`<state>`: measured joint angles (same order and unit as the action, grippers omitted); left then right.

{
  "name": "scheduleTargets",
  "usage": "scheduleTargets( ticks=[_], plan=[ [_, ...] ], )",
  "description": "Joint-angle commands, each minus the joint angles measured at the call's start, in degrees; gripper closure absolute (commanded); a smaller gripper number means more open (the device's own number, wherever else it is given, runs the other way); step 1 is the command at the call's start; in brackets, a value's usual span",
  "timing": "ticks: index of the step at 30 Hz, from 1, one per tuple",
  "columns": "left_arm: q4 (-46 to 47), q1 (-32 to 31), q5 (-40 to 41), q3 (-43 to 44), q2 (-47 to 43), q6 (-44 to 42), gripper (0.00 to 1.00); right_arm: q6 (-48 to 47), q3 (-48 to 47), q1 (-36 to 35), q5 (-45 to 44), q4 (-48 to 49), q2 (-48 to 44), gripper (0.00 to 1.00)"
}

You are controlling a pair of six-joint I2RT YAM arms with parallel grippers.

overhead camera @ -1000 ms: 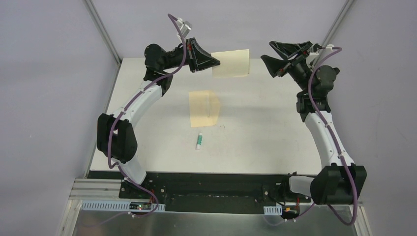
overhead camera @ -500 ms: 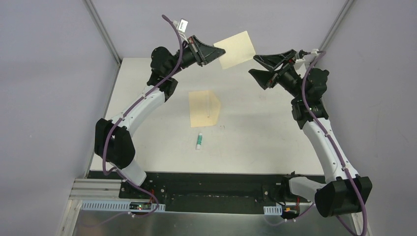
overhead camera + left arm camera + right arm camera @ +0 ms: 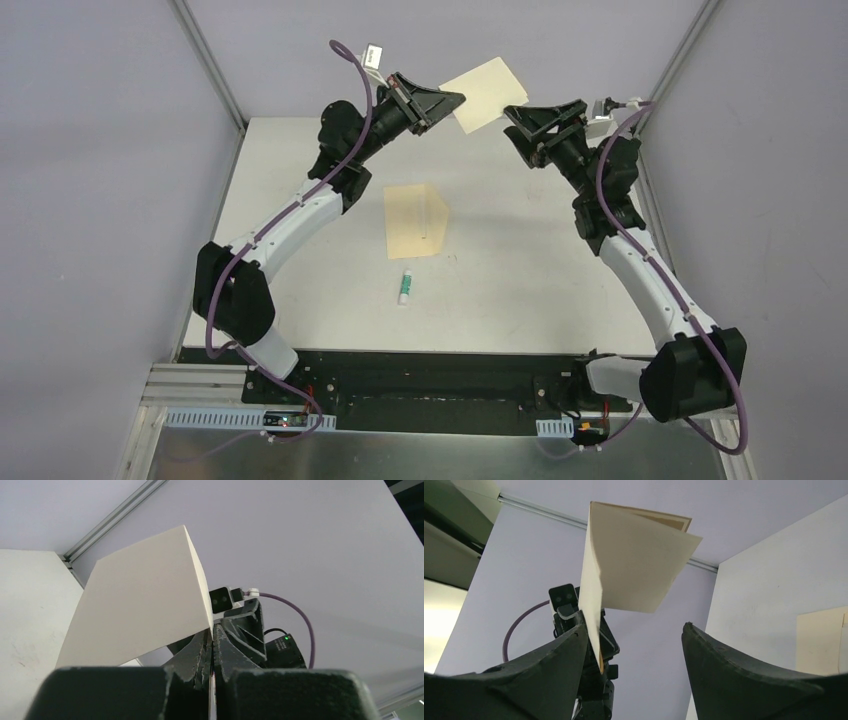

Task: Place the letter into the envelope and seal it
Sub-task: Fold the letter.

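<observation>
The letter (image 3: 485, 92), a pale cream sheet, hangs tilted in the air above the table's far edge. My left gripper (image 3: 455, 98) is shut on its left corner. In the left wrist view the letter (image 3: 140, 600) rises from the closed left gripper (image 3: 212, 635). My right gripper (image 3: 512, 122) is open at the letter's right edge. In the right wrist view the letter (image 3: 634, 565) has its lower corner between the jaws of the right gripper (image 3: 635, 626), close to the left finger (image 3: 549, 665). The yellow-tan envelope (image 3: 415, 220) lies flat mid-table, also at the right edge as envelope (image 3: 824, 640).
A small white-green tube (image 3: 405, 287) lies on the white table (image 3: 540, 260) just in front of the envelope. Grey walls and metal corner posts (image 3: 210, 60) close in the back and sides. The arms' black base rail (image 3: 430, 385) runs along the near edge.
My left gripper has lifted the letter higher and to the right, tilting it. My right arm has swung left and down until its open jaws reach the letter's edge, narrowing slightly.
</observation>
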<state>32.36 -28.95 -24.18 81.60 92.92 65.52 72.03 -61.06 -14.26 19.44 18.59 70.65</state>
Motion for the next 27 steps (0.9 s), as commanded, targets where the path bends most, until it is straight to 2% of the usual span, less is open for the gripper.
scheduleTargets(
  ticks=[1,12,18,27],
  plan=[
    [0.45,-0.92,2.63,-0.34,-1.19,2.58,1.00,1.80,-1.86,-0.98,-2.89,9.41,2.38,0.30],
    [-3.63,-1.64,1.59,0.20,-0.03,4.05,1.00,3.44,-3.57,-2.04,-3.77,11.95,4.98,0.43],
    [-7.17,-1.64,-0.21,1.89,0.55,3.59,1.00,3.16,-3.94,-2.04,-3.24,11.87,5.00,0.44],
    [-6.70,-1.66,-1.63,1.76,0.46,4.69,1.00,3.40,-4.18,-2.00,-2.48,11.65,5.85,0.64]
  ],
)
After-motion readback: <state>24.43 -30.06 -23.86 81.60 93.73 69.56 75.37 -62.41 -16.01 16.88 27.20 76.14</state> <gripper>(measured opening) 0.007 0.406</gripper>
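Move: My left hand holds the folded letter by its edge in mid-air; the letter's middle is about 4 cm to its right, 3 cm ahead and 3 cm lower. From my open right hand that middle lies roughly 4 cm left, 3 cm ahead and 2 cm up. Below, the envelope lies some 8 cm ahead of my left hand, 8 cm left and 44 cm down; the glue stick is about 12 cm back, 10 cm left, equally low. I bring my right hand about 2 cm forward and a little left to the letter's free right side, dipping and then rising about a centimetre above where it began, while its fingers close from wide to under half open with the paper between them. Still pinching the letter, my left hand sinks some 3 cm, drifts right and tips down about 10 degrees. ##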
